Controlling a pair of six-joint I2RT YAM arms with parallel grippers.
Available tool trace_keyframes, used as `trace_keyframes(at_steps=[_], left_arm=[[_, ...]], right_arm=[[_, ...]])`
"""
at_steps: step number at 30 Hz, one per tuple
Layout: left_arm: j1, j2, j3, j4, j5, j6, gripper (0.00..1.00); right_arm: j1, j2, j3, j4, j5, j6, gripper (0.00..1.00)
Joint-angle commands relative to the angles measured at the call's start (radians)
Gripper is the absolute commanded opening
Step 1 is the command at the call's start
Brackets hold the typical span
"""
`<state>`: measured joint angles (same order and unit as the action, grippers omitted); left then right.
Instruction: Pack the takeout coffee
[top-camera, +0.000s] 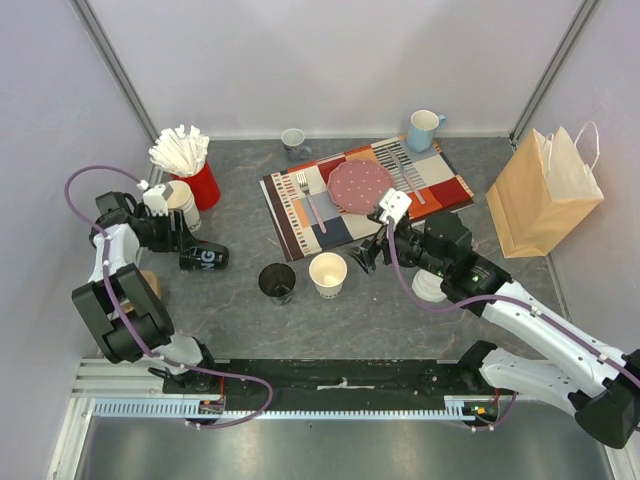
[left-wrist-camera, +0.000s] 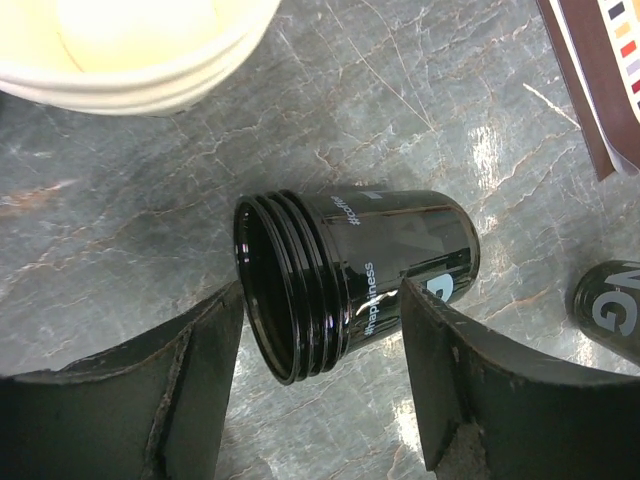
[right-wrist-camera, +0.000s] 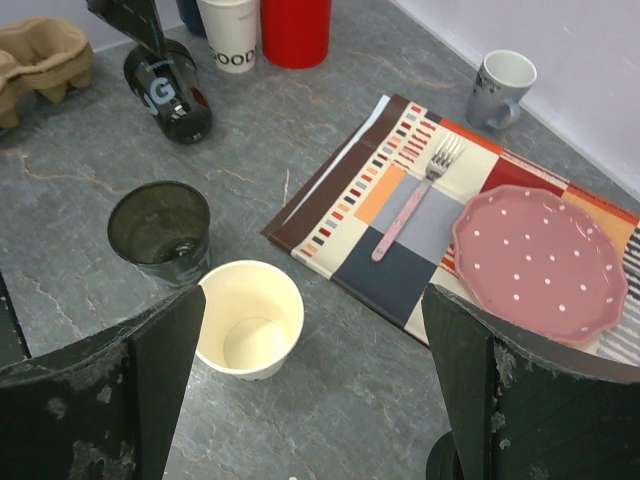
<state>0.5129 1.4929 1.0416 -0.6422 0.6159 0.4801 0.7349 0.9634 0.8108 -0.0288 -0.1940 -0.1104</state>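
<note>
Two takeout cups stand upright without lids mid-table: a cream paper cup (top-camera: 328, 273) (right-wrist-camera: 250, 318) and a black cup (top-camera: 277, 282) (right-wrist-camera: 160, 230). My right gripper (top-camera: 368, 256) (right-wrist-camera: 312, 300) hangs open just right of the cream cup, holding nothing. A white lid (top-camera: 430, 288) lies under the right arm. At the left, my left gripper (top-camera: 178, 240) (left-wrist-camera: 320, 300) is open. Its fingers flank a stack of nested black cups (left-wrist-camera: 350, 270) lying on its side. The upright black cup (top-camera: 207, 258) (left-wrist-camera: 610, 310) stands just beyond.
A stack of white cups (top-camera: 181, 200) and a red cup of straws (top-camera: 197, 180) stand at back left. A cardboard carrier (right-wrist-camera: 40, 55) sits near the left arm. A placemat (top-camera: 300, 215) bears a pink plate (top-camera: 360, 185). A brown paper bag (top-camera: 545, 190) stands right.
</note>
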Motion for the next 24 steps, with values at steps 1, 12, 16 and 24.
trace_keyframes(at_steps=[1,12,16,24], left_arm=[[0.003,0.007,-0.044,0.087,0.074,0.009,0.69],[0.003,0.119,-0.058,0.110,0.240,0.038,0.52],[0.003,0.095,-0.052,0.050,0.280,0.095,0.25],[-0.023,-0.074,-0.032,-0.116,0.242,0.199,0.02]], right_arm=[[-0.005,-0.014,0.080,-0.011,-0.053,-0.006,0.98],[-0.003,0.025,0.241,-0.100,-0.056,0.086,0.98],[-0.003,0.003,0.248,-0.102,-0.021,0.107,0.98],[-0.003,-0.032,0.220,-0.145,-0.001,0.083,0.98]])
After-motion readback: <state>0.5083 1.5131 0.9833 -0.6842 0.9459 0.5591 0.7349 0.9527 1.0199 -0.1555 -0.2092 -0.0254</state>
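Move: The stack of black cups lies on its side, mouth to the left; its middle is about 6 cm to the right of my left hand, 2 cm back and 5 cm below. The white paper cup stack stands 8 cm straight ahead of that hand, the single black cup some 25 cm right and 10 cm back. From my right hand the black stack is roughly 40 cm left, 8 cm ahead and 21 cm below. I sink my left hand about 3 cm to the open mouth of the lying black stack, then sweep it right, some 6 cm in all, shutting the fingers from wide open so they pinch the rim; as they close I rise 3 cm again, the wrist rolling and turning clockwise, about 20 degrees altogether. My empty right hand climbs about 7 cm, fingers still wide open. ##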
